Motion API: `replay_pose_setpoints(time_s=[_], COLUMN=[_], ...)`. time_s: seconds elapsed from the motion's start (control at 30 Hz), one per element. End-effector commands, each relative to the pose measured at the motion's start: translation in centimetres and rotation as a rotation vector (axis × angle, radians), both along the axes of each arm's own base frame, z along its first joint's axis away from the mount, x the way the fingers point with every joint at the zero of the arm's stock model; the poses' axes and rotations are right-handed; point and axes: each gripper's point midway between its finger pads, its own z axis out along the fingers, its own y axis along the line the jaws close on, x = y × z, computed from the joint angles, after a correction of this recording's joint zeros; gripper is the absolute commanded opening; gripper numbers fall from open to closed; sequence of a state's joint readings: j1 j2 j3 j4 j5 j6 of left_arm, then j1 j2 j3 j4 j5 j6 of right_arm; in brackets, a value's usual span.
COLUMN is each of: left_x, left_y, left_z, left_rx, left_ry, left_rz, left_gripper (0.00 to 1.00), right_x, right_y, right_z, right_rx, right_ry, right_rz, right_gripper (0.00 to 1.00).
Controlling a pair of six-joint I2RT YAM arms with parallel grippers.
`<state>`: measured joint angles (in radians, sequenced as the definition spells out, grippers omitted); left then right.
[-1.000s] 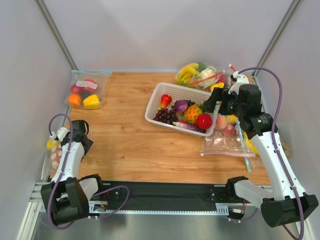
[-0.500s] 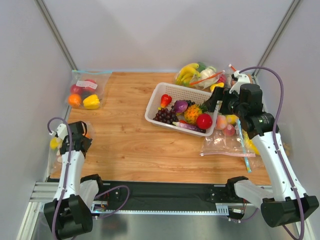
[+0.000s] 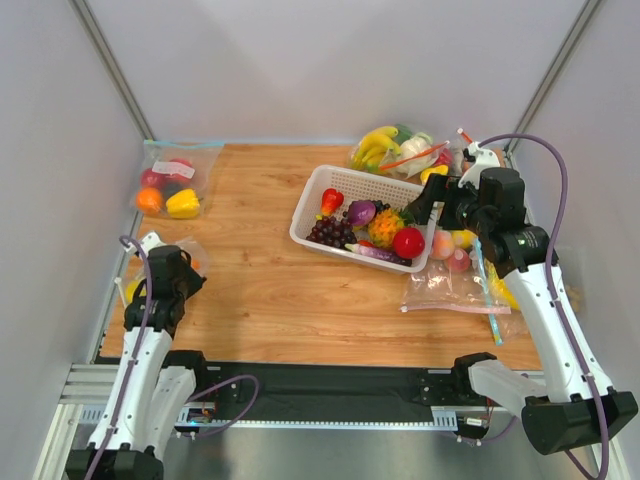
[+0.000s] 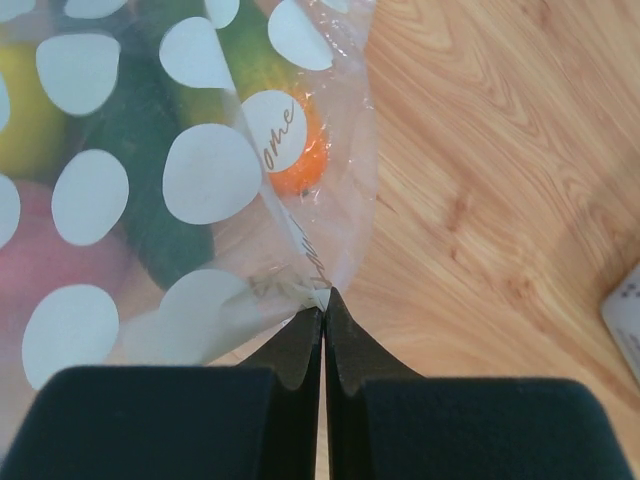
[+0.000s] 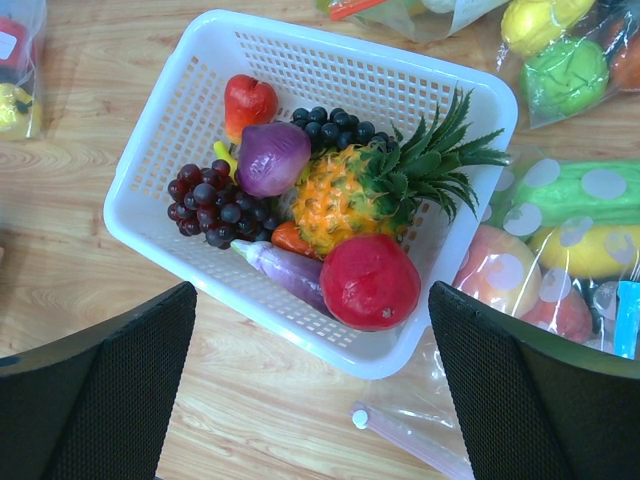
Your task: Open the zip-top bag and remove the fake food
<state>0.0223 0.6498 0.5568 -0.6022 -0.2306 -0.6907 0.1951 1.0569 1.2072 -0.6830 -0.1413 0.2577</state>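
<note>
The zip-top bag point(image 4: 190, 190), clear plastic with white dots, lies at the table's left edge point(image 3: 128, 291), largely under my left arm. My left gripper point(image 4: 325, 300) point(image 3: 160, 288) is shut on the bag's near corner, which is pinched at the fingertips. Through the plastic I see the fake food: a dark green cucumber point(image 4: 150, 210), a yellow fruit point(image 4: 25, 110), a pink piece point(image 4: 45, 265) and something orange point(image 4: 305, 160). My right gripper point(image 5: 310, 390) point(image 3: 432, 205) hangs open above the right rim of the white basket, holding nothing.
The white basket point(image 3: 312, 205) point(image 5: 170, 160) holds grapes, a pineapple and red fruits. Right of it lies a dotted bag with a blue zip strip point(image 5: 580, 215). More fruit bags sit at the back point(image 3: 395, 150) and back left point(image 3: 172, 185). A pink-stripped bag point(image 3: 445, 295) lies front right.
My left gripper has shut on the bag's corner and the arm has swung right, toward the table's middle, drawing the bag with it. The right arm has not moved.
</note>
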Motion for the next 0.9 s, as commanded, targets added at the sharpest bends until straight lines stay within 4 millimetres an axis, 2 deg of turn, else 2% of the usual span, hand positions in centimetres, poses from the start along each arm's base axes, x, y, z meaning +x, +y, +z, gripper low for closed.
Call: replay_pose_setpoints(time_s=[0.0,0.03,0.1,0.13,0.2,0.23,0.3,0.33,0.4,0.43,0.5,0.53,0.7,0.87], left_x=[1.0,1.0,1.2,0.9,0.9,0.5,0.4,-0.1,-0.3,-0.9,-1.2,-2.2,-4.9,-6.2], left_y=[-3.4,-5.0,-6.3,-7.8,-8.8,-10.4,-11.6,-13.4,-15.2,-16.9,-18.3,-19.9,-25.5,-30.1], left_z=[2.0,1.8,1.9,1.9,1.9,2.0,1.9,1.9,1.8,1.8,1.5,1.4,1.4,2.7], left_rx=[-0.019,-0.033,-0.035,-0.036,-0.020,-0.015,0.005,-0.001,-0.001,-0.002,0.033,0.040,0.038,0.028], left_ry=[-0.061,-0.058,-0.057,-0.055,-0.045,-0.044,-0.039,-0.038,-0.029,-0.029,-0.011,-0.005,0.001,-0.049], left_rz=[-0.187,-0.253,-0.293,-0.347,-0.370,-0.429,-0.461,-0.519,-0.563,-0.607,-0.627,-0.686,-0.849,-1.039], left_gripper=[0.00,0.00,0.00,0.00,0.00,0.00,0.00,0.00,0.00,0.00,0.00,0.00,0.00,0.00], right_x=[0.3,0.2,0.3,0.3,0.3,0.3,0.1,0.1,0.1,0.0,0.0,-0.1,-0.3,-0.4], right_y=[0.9,1.1,1.7,1.8,2.0,1.9,2.1,2.2,2.3,2.3,2.2,2.1,1.8,1.6], right_z=[0.9,0.7,0.3,0.2,0.0,-0.1,-0.2,-0.1,-0.3,-0.3,-0.3,-0.2,-0.1,-0.5], right_rx=[0.054,0.063,0.085,0.089,0.098,0.098,0.106,0.111,0.113,0.114,0.109,0.105,0.087,0.078], right_ry=[-0.021,-0.013,0.001,0.005,0.009,0.010,0.011,0.011,0.017,0.019,0.020,0.016,0.009,0.017], right_rz=[0.026,0.033,0.051,0.054,0.058,0.056,0.066,0.068,0.074,0.073,0.072,0.069,0.060,0.054], right_gripper=[1.00,0.99,0.99,0.98,0.98,0.98,0.98,0.98,0.98,0.98,0.98,0.98,0.98,0.99])
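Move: The left hand already holds the white-dotted zip-top bag by a corner. The bare table patch it is bound for, on the near side of the basket, lies about 24 cm to its right, 5 cm back and 10 cm below. From that hand the white basket's middle is some 40 cm right and 16 cm ahead, and the pepper bag 23 cm ahead, 5 cm left. From the right hand the patch is roughly 35 cm left, 12 cm back and 26 cm lower. With its fingers still shut on the corner of the dotted bag, the left hand sweeps briskly right across the near part of the table, about 26 cm at nearly constant height, bringing the bag towards the bare patch in front of the basket. It goes straight sideways at first, then curves back some 7 cm towards the base while turning about 55 degrees clockwise; meanwhile the open, empty right hand shifts slightly left and down, then holds still. ##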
